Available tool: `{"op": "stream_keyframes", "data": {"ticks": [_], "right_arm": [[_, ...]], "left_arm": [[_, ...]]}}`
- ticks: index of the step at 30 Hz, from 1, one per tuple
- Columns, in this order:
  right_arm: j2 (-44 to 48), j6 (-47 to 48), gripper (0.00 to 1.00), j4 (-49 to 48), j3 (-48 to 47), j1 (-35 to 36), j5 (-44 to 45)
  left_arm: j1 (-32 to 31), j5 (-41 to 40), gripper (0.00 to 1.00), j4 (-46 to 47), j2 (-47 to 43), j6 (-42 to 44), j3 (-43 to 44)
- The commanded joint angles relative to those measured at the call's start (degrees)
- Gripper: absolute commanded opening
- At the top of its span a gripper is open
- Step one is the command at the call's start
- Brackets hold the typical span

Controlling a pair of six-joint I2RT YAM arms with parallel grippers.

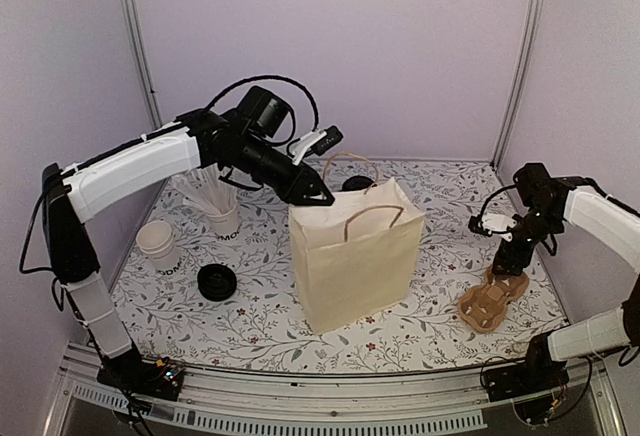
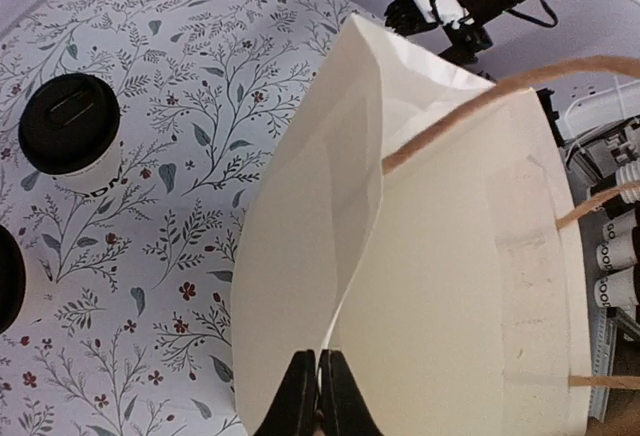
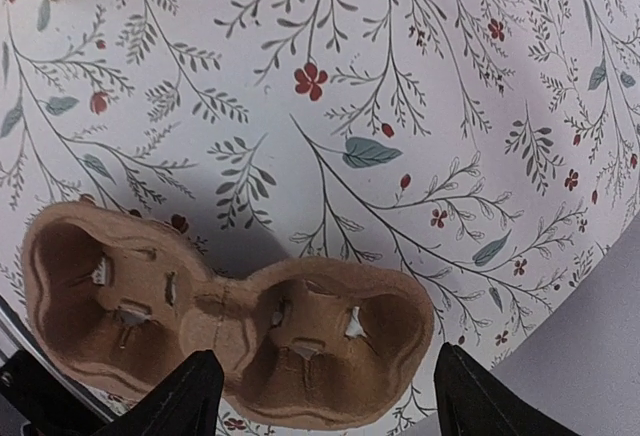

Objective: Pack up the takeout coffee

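The takeout coffee (image 2: 70,128), a white paper cup with a black lid, stands on the floral table on the far side of the paper bag (image 1: 355,256); from above only its lid (image 1: 357,184) shows over the bag. My left gripper (image 2: 320,358) is shut on the bag's upper rim at its left corner (image 1: 318,196), and the mouth gapes open. Off to the right, my right gripper (image 3: 322,356) hangs open just above a brown cardboard cup carrier (image 3: 230,316), its fingers (image 3: 190,391) straddling one well. It holds nothing (image 1: 505,254).
Left of the bag stand a cup of white sticks (image 1: 222,211), stacked lidless white cups (image 1: 160,244) and a pile of black lids (image 1: 217,281). A dark round thing (image 2: 5,276) sits near the coffee. The carrier (image 1: 490,301) lies near the right wall.
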State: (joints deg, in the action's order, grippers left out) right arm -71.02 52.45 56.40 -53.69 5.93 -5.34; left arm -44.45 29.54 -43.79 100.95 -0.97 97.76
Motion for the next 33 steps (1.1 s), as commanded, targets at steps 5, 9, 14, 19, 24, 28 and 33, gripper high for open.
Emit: {"op": "stream_keyframes", "data": {"ticks": [5,9,14,19,24,28,33], "right_arm": [[-6.6,7.29,0.77,-10.85,3.71,-0.13,16.65],[-8.13,7.18,0.79,-13.14,4.86,-0.2,19.85],[-12.72,6.75,0.79,-18.47,4.45,-0.15,23.67],[-21.12,2.75,0.8,-21.26,-4.77,-0.17,20.99],[-32.37,-3.51,0.8,-20.73,-18.84,1.38,16.19],[-37.65,-6.48,0.8,-19.95,-24.43,3.38,14.83],[-36.2,-7.96,0.8,-19.54,-24.83,3.64,13.83]], "left_arm": [[0.94,-0.01,0.42,0.78,-0.59,1.11,-0.97],[1.03,-3.18,0.5,3.66,-4.89,1.11,-4.43],[1.2,-4.18,0.52,4.68,-7.78,1.12,-6.21],[1.46,-4.86,0.52,5.0,-9.78,-0.08,-6.87],[1.89,-5.88,0.53,5.29,-11.48,-0.2,-8.37],[2.24,-6.21,0.53,5.29,-12.79,-0.75,-9.56],[2.38,-7.8,0.53,5.32,-14.56,-1.69,-10.65]]}}
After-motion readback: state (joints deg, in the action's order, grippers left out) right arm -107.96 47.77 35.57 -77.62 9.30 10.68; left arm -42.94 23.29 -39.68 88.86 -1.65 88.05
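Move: The cup tray lies almost straight under the right hand, its middle some 7 cm down, about 1 cm back and 1 cm to the left; the paper bag stands about 27 cm to that hand's left. The left hand still pinches the bag's rim, with the bag's middle about 5 cm back, 7 cm right and 12 cm below. Two lidded cups stand about 20 cm ahead of the left hand, one 8 cm right, one 4 cm left. Right hand dips about 6 cm rightward, then shoves cup tray forward some 15 cm; left releases bag. ##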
